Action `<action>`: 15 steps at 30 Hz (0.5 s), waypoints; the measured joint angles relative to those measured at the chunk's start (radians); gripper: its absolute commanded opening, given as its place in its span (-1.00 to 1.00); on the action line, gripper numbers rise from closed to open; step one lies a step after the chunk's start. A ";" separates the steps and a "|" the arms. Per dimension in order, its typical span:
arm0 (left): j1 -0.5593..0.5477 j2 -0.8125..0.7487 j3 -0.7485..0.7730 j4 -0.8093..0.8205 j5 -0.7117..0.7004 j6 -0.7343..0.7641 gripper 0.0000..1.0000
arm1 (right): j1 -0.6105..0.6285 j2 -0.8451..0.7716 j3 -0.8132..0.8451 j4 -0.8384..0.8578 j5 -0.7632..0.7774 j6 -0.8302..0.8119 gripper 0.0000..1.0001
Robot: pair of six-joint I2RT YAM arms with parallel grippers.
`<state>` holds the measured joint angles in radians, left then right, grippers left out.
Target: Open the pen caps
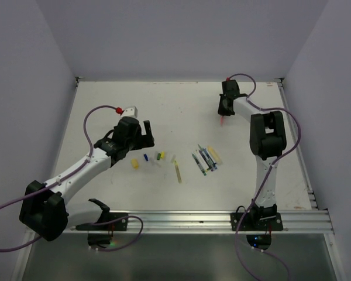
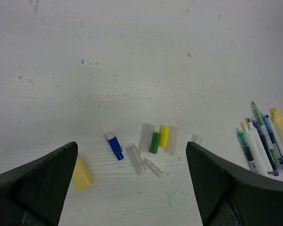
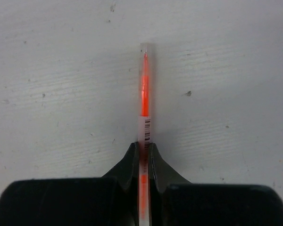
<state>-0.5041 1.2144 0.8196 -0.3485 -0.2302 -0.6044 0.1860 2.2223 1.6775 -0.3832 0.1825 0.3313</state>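
Note:
Loose pen caps lie below my open left gripper (image 2: 132,188): a stubby yellow cap (image 2: 81,174) by the left finger, a blue one (image 2: 115,146), a green one (image 2: 154,142), a small yellow one (image 2: 164,136) and several clear ones (image 2: 136,159). None is between the fingers. Uncapped pens (image 2: 262,146) lie bunched to the right, seen from above as a pen cluster (image 1: 206,159). At the far right my right gripper (image 3: 144,146) is shut on a thin orange-red pen (image 3: 145,94), which points straight ahead just above the table. Its far end is clear plastic.
A yellow-green pen (image 1: 178,171) lies alone between the caps and the pen cluster. The white table (image 1: 164,105) is walled at the back and both sides. An aluminium rail (image 1: 193,219) runs along the near edge.

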 measured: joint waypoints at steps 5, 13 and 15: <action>0.000 -0.011 0.000 0.051 0.073 0.001 1.00 | 0.016 -0.089 -0.132 0.052 -0.102 -0.032 -1.00; 0.000 -0.085 -0.001 0.206 0.210 -0.011 0.96 | 0.173 -0.442 -0.435 0.203 -0.288 -0.042 -1.00; 0.000 -0.090 -0.001 0.247 0.251 -0.015 0.94 | 0.222 -0.544 -0.499 0.260 -0.330 -0.038 -1.00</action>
<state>-0.5041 1.1244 0.8185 -0.1013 0.0212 -0.6197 0.4076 1.6783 1.1782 -0.1234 -0.1478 0.2932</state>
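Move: The right hand already has the capped orange pen pinched near its middle. The open left gripper it is taken to waits some 40 cm to its left, 22 cm nearer the base and 10 cm higher. The row of uncapped pens lies about 28 cm back and 12 cm left of the right hand, with the yellow highlighter 26 cm back and 5 cm left. From the left hand the orange pen is about 22 cm ahead, 40 cm right and 10 cm lower, and the loose green and yellow caps lie 5 cm back, 5 cm right and some 11 cm below. Keeping its pinch on the orange pen, the right hand sweeps left and back towards the left gripper, staying low at first and then climbing, about 14 cm left, 12 cm back and 11 cm up, while turning some 30 degrees counter-clockwise and tipping up a little. The left hand, fingers still wide open and empty, rises about 8 cm and shifts 5 cm right towards the pen, rolling its left side down as it tips up and turns slightly clockwise. ##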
